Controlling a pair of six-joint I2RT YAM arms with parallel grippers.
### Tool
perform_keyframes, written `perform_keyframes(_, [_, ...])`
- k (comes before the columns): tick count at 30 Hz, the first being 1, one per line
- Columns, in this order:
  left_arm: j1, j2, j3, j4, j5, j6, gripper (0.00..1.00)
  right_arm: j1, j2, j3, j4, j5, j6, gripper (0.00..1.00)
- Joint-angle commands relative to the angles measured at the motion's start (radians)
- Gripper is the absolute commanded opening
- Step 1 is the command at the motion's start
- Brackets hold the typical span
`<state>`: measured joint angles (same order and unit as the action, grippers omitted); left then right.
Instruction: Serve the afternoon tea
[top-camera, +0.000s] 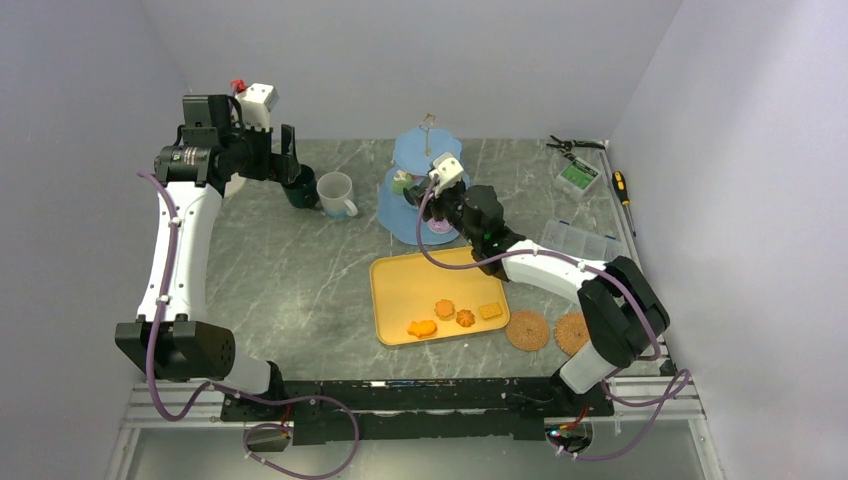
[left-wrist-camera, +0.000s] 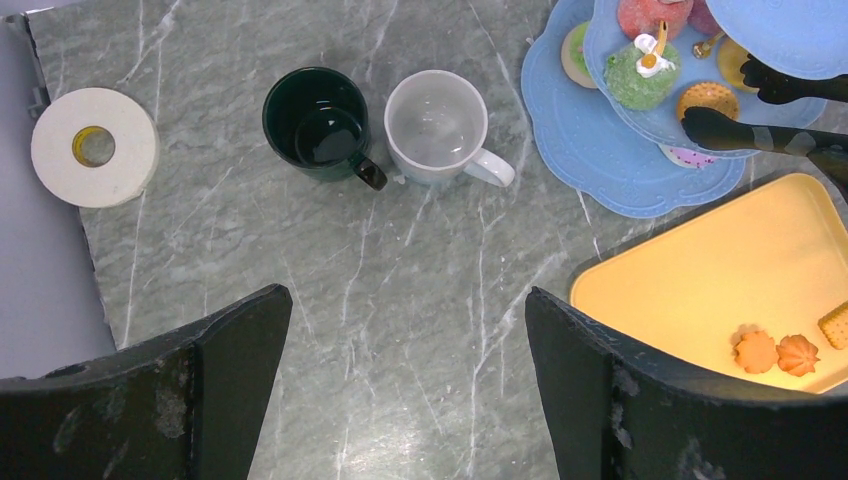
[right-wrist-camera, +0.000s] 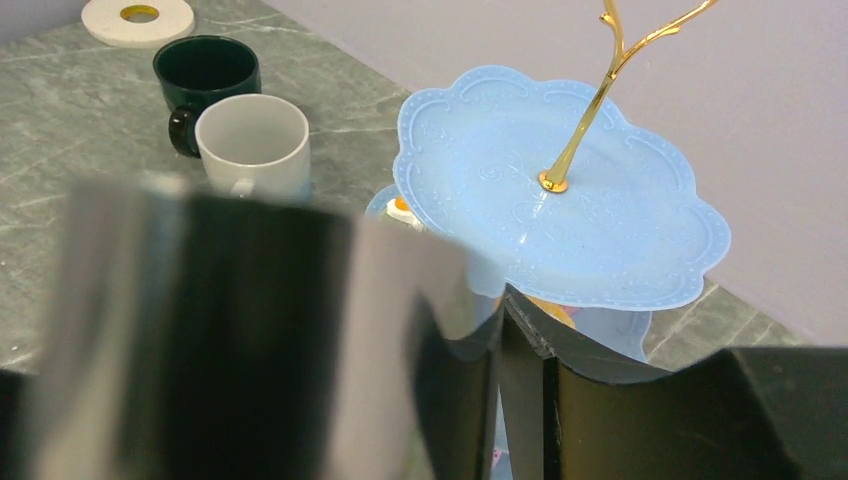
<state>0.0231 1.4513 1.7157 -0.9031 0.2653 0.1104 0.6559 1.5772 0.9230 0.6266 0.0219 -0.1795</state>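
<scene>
The light-blue three-tier stand (top-camera: 405, 215) (right-wrist-camera: 480, 150) stands at the back centre. My right gripper (top-camera: 441, 203) (right-wrist-camera: 500, 335) reaches to it, partly open. The gripper's tips stand apart at the middle tier, either side of an orange biscuit (left-wrist-camera: 708, 100) lying there beside a green cupcake (left-wrist-camera: 628, 82). Several orange biscuits (top-camera: 445, 309) lie on the yellow tray (top-camera: 400, 285). The dark green mug (left-wrist-camera: 318, 122) and white mug (left-wrist-camera: 437, 125) stand side by side left of the stand. My left gripper (top-camera: 292, 165) (left-wrist-camera: 407, 292) hangs open above the table, near the mugs, holding nothing.
A roll of white tape (left-wrist-camera: 93, 147) lies at the table's back left edge. Two woven coasters (top-camera: 527, 329) sit right of the tray. A clear parts box (top-camera: 580, 241), pliers (top-camera: 572, 145) and a screwdriver (top-camera: 622, 187) lie at the back right.
</scene>
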Motion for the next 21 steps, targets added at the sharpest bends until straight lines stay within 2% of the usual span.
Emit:
perform_keyframes(1, [0.005,-0.014,0.039,0.01,0.031,-0.006,0.93,-0.004,-0.048,0.003,0.084,0.005,0.003,0.6])
perform_keyframes(7, [0.006,-0.02,0.037,0.006,0.039,-0.005,0.93,0.001,-0.195,-0.059,0.011,-0.075,0.025,0.61])
perform_keyframes(14, [0.006,-0.025,0.03,-0.002,0.053,0.008,0.93,0.034,-0.427,-0.189,-0.177,-0.227,0.057,0.61])
perform_keyframes(18, [0.005,-0.026,0.031,-0.008,0.054,0.019,0.93,0.081,-0.487,-0.21,-0.273,-0.247,0.071,0.6])
perform_keyframes(21, [0.006,-0.027,0.035,-0.017,0.058,0.029,0.93,0.147,-0.524,-0.25,-0.301,-0.197,0.081,0.6])
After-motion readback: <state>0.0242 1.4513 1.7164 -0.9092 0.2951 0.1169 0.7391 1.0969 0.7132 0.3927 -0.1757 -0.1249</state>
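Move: The right hand holds the tongs, already open around the round cracker on the middle tier, about 6 cm ahead, 4 left and 8 below it. Of what is left on the yellow tray, the scalloped cookie lies some 17 cm back, 2 right and 21 below; at like height, the ridged cookie is 19 back, 7 right, the fish cookie 22 back, 3 left. For the left hand the scalloped cookie is about 16 back, 35 right, 30 below. The tongs' black tips come free from around the round cracker, staying open, as the right hand lifts about 5 cm and then draws mainly back, some 13 cm in all, picking up speed from the cake stand out over the yellow tray. It sinks slightly at the end, while the wrist swings about 15 degrees counter-clockwise. ##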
